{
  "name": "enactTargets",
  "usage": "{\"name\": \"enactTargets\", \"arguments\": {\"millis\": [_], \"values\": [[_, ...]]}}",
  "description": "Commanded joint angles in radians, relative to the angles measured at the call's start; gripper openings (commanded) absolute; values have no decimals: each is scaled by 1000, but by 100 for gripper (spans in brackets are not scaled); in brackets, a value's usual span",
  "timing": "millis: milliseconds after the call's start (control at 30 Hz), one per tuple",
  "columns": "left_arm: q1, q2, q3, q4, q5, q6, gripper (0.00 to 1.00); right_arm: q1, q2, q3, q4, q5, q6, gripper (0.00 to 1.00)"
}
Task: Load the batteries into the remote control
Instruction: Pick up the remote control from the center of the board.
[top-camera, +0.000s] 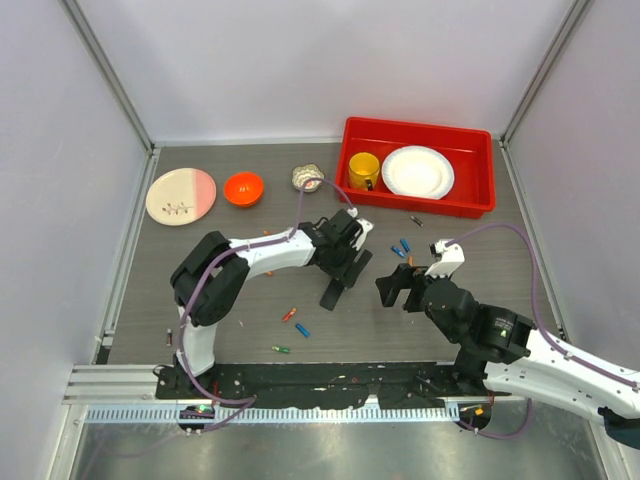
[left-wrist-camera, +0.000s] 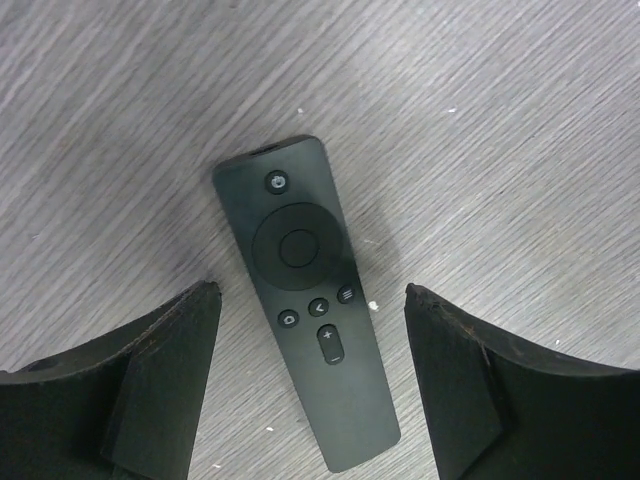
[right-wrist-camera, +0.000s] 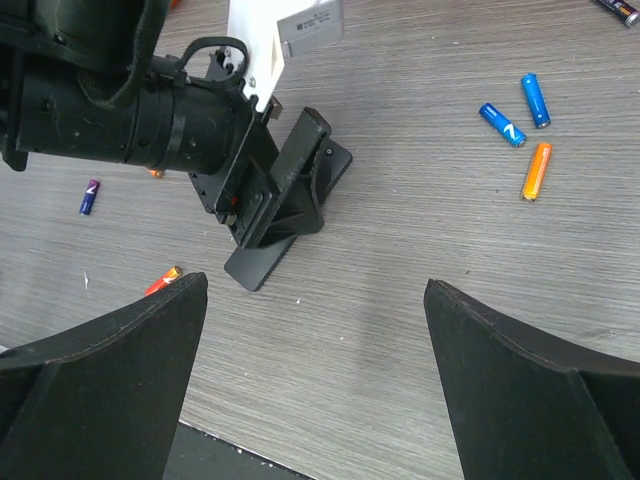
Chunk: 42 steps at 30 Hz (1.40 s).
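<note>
The remote control is a slim black bar lying flat on the table, buttons up, between the open fingers of my left gripper, which hovers just above it without touching. In the top view the left gripper is over the remote at the table's middle. My right gripper is open and empty to its right, above bare table. Two blue batteries and an orange one lie beyond it. A red-orange battery, a blue one and a green one lie nearer the front.
A red bin at the back right holds a yellow mug and a white plate. An orange bowl, a foil ball and a pink-and-cream plate stand at the back left.
</note>
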Motion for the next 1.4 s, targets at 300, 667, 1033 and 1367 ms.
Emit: {"name": "enactTargets", "arguments": {"millis": [300, 667, 1033, 1367], "values": [[-28, 46, 4, 1, -33, -1, 70, 4, 19, 6, 7, 43, 19, 95], [-34, 67, -14, -2, -71, -15, 55, 4, 11, 9, -16, 65, 39, 95], [-66, 118, -17, -16, -162, -26, 53, 4, -1, 18, -76, 108, 97, 94], [-75, 141, -46, 1, -202, -50, 45, 4, -33, 4, -126, 171, 218, 94]]}}
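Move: The remote control lies almost between the left hand's open fingers, its middle about 1 cm ahead, 1 cm right and 2 cm below. From that hand, a red battery sits some 7 cm back and 11 cm left, a blue battery about 11 cm back and 8 cm left, and a blue pair roughly 9 cm ahead and 13 cm right. From the right hand the remote is about 10 cm ahead, 12 cm left and 16 cm below. The left hand settles about 1 cm down and 1 cm to the right onto the remote while its fingers close from wide to about half open, coming to pinch the long sides just below the round pad, and the wrist tilts less than 10 degrees so the fingers point more forward. The right hand, empty and wide open, drifts some 2.5 cm right and a little down, away from the remote, turning slightly clockwise. ##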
